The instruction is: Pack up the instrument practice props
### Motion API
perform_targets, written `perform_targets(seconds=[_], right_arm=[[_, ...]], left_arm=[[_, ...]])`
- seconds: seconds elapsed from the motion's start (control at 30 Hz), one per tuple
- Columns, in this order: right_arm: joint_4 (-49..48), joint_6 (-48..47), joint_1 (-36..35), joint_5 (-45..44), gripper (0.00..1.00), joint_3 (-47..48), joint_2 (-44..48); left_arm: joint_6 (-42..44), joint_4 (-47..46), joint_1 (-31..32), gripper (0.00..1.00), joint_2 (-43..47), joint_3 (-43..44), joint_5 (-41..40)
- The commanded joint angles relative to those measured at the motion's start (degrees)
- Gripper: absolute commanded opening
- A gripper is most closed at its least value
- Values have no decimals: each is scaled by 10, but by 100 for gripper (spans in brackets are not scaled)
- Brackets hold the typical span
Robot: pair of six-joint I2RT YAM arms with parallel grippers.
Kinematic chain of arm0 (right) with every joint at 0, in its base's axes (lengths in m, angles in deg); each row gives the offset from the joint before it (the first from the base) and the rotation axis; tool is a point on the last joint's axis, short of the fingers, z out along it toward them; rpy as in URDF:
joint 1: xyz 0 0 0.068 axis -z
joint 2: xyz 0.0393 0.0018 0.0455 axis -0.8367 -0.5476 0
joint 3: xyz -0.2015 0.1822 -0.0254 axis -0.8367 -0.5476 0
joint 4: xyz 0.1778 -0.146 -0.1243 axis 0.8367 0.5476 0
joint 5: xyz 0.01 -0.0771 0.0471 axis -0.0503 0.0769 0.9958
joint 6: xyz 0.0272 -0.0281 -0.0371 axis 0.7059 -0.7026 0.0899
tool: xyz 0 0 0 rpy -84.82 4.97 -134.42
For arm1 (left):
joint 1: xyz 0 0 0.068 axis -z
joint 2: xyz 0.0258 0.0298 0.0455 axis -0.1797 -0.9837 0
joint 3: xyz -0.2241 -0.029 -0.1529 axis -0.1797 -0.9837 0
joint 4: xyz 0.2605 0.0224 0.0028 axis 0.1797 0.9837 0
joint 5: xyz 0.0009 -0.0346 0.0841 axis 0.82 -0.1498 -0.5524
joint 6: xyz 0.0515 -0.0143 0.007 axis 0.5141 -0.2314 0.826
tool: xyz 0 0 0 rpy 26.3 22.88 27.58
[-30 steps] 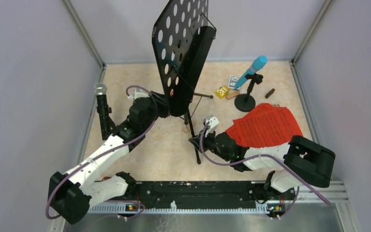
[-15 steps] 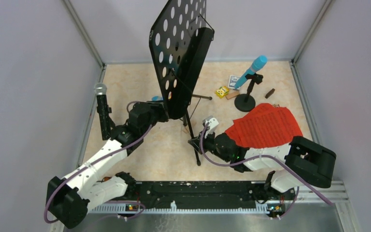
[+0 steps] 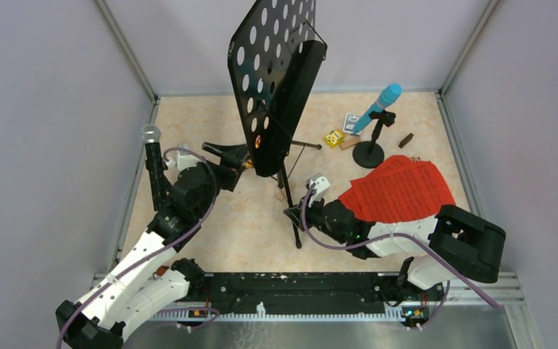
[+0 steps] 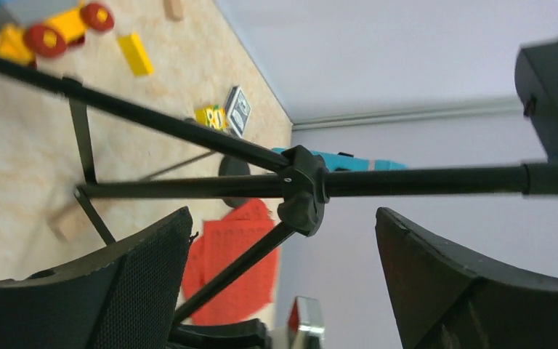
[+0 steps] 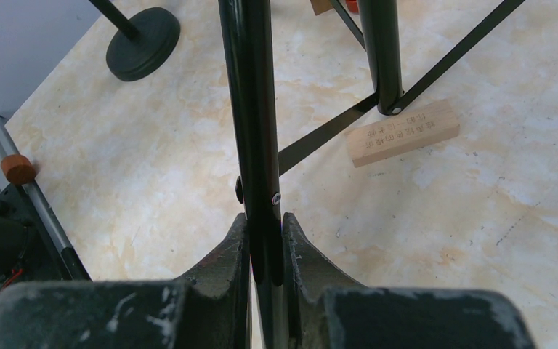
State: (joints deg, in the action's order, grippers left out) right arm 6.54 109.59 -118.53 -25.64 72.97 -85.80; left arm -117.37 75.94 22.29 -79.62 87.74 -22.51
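Observation:
The black hole-punched music desk (image 3: pixel 272 73) stands upright on its tripod mid-table. My left gripper (image 3: pixel 237 164) is open just left of the stand's pole (image 4: pixel 421 179); the pole crosses beyond the wide-apart fingers (image 4: pixel 145 269) and touches neither. My right gripper (image 3: pixel 295 212) is shut on a front tripod leg (image 5: pixel 253 109), low near the floor. Red sheet-music pages (image 3: pixel 399 187) lie on the table behind my right arm. The blue microphone (image 3: pixel 379 105) leans in a round-based holder (image 3: pixel 368 154) at the back right. A black silver-headed microphone (image 3: pixel 150 135) stands in its holder at the left wall.
A wooden block (image 5: pixel 402 132) lies by the tripod's feet. A colourful toy vehicle (image 4: pixel 51 25) and a yellow block (image 4: pixel 136 54) lie behind the stand. Small blocks and a card (image 3: pixel 341 134) sit near the blue microphone's base. Walls enclose three sides.
My left gripper has opened off the stand's pole and drawn back to the left. The music desk swayed slightly and returned. The right gripper has kept its hold.

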Motion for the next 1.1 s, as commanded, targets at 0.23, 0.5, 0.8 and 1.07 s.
perform_targets(seconds=[0.23,0.5,0.8,1.07], right_arm=[[19,41,9,-33,0,23,11],[28,39,9,-37,0,22,15],[28,43,9,-39,0,18,17],[27,52,9,-40,0,14,16]], left_arm=[[521,-110,-2,98,-90,60,126],[537,-127,-2,85,-147,102,144],[517,-134,-1,57,-151,95,169],[499,-132,-2,61,-132,80,188]])
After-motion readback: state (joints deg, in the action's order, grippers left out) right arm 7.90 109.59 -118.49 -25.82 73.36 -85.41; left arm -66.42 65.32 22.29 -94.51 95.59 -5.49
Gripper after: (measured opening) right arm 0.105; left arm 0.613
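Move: The empty, wide-open left hand is going for the black clamp knob on the music stand's tripod hub, about 6 cm to its right, 3 cm ahead and 1 cm lower. The stretch of tripod leg in the right fingers lies some 12 cm right, 7 cm back and 17 cm below. The toy car is on the table 25 cm ahead, 8 cm right and 26 cm below. From the right hand the knob is roughly 9 cm ahead, 6 cm left and 17 cm up. The left hand swings back in to the clamp knob, about 5 cm to the right and a little forward, dipping and rising again on the way while it rolls its left side up some 40 degrees and swivels clockwise to point more to the right. Its wide-open fingers then draw in to a bit over half open with the knob between or just beyond the tips, no firm pinch yet, while the right hand stays put and keeps its pinch on the tripod leg. ##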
